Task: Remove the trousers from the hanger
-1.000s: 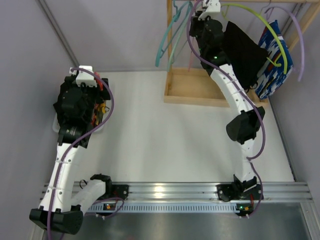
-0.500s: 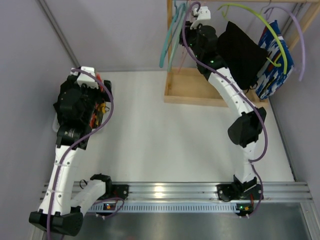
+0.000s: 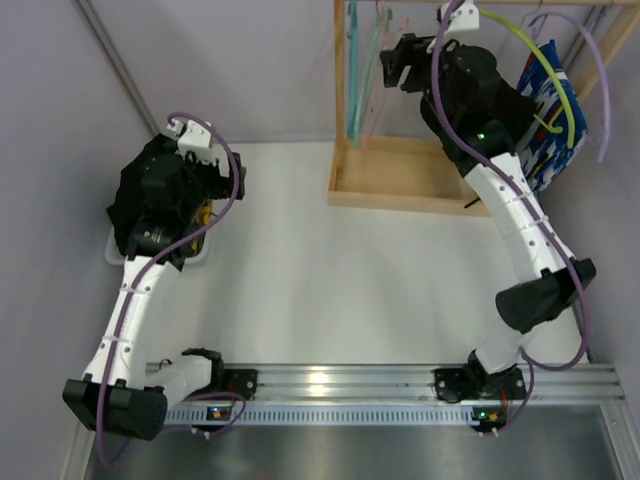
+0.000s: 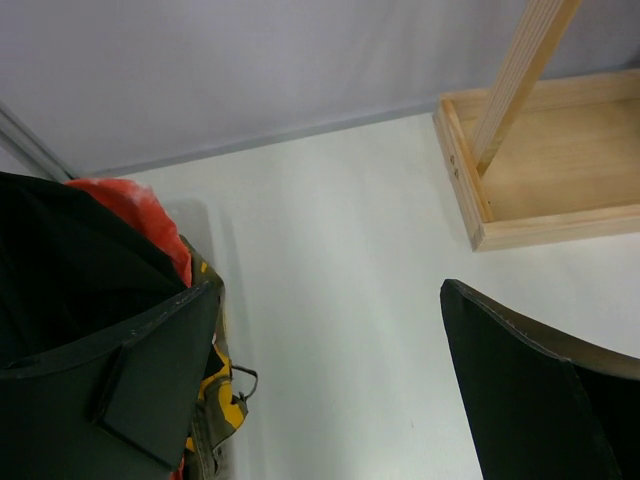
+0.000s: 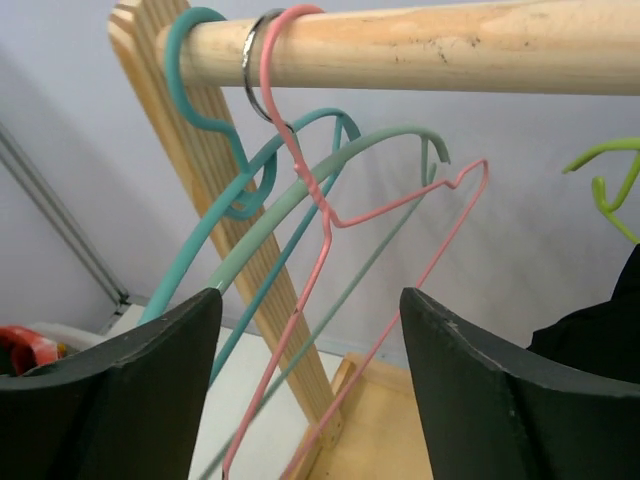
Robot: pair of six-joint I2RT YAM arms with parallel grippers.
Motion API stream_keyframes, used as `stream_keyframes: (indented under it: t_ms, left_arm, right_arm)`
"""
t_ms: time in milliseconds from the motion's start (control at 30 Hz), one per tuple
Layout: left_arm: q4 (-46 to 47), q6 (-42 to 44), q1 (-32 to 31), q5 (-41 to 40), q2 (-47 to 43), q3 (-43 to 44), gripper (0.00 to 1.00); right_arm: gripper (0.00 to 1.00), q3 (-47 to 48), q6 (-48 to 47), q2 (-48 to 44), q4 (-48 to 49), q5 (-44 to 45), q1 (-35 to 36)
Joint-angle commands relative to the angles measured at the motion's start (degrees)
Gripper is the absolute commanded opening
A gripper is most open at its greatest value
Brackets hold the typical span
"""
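Black trousers [image 5: 600, 335] hang at the right edge of the right wrist view, next to a yellow-green hanger [image 5: 610, 165]; the right arm hides most of them from above. My right gripper [image 5: 310, 295] [image 3: 397, 62] is open and empty, up by the wooden rod [image 5: 420, 45], with empty teal, green and pink hangers [image 5: 330, 210] behind its gap. A pile lies at the left: black trousers [image 4: 70, 250], red-orange ones [image 4: 130, 205] and camouflage ones [image 4: 215, 400]. My left gripper [image 4: 330, 290] [image 3: 222, 178] is open beside that pile, holding nothing.
The wooden rack base [image 3: 400, 185] sits at the back of the table. A blue patterned garment [image 3: 545, 115] hangs at the rack's right end. A white tray [image 3: 112, 255] lies under the left pile. Walls close in on both sides.
My right gripper has gone from shut to open, and its arm has swung right in front of the hanging black trousers. The left arm has shifted slightly down and right.
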Motion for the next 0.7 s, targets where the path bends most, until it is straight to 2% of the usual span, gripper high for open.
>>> stream_keyframes:
  t_ms: [0,167,300,433,467,567,667]
  left_arm:
    - [-0.09,-1.82,-0.76,1.2,1.49,3.43,0.99]
    - [-4.92,-2.96,-1.72,1.01,7.12,8.78,0.99]
    - [-7.04,-5.16,-2.07,4.0,11.43,11.51,0.98]
    - [-10.9,-5.42,-3.39,2.08,19.31,16.59,0.99]
    - [-13.87,-5.42,-3.39,2.25,21.0,18.01,0.99]
    - [-16.61,-4.55,-3.39,5.57,25.91,22.14,0.98]
    - [-16.97,-6.47,-3.57,5.86,27.6,22.77,0.99]
  right_arm:
    - [0.74,-3.35,0.27,-4.56,-0.05,-3.9,-0.92]
    - [0.85,-4.93,2.55,-7.72,-6.18,-6.18,-2.06]
    - [0.99,-7.56,3.44,-11.85,-10.59,-9.95,-4.25]
    - [0.99,-15.37,3.0,-17.39,-15.16,-19.78,-8.98]
    - [1.0,-16.87,1.69,-19.49,-16.13,-25.46,-9.96]
    - [0.99,-23.9,-1.73,-24.23,-19.99,-30.68,-13.3]
    - [0.99,-31.11,-4.91,-28.89,-23.86,-31.93,-14.37]
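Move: The right hand, just off the hung pink hanger, has the remaining black trousers roughly 15 cm to its right, 7 cm ahead and 14 cm lower. The pink hanger is about 5 cm ahead and 3 cm left, nearly level; the lime hanger is some 25 cm right and 8 cm ahead, level too. From the left hand the trousers lie about 48 cm right and 18 cm ahead, at similar height. The empty right hand backs off from the pink hanger and sinks, some 11 cm each way, while swinging about 7 cm right across the front of the black trousers, spreading its fingers fully and tipping them down some 20 degrees. The left hand, empty and wide open, leaves the clothes basket, going about 8 cm down, 7 cm forward and 5 cm right, its fingers tipping down as well. ##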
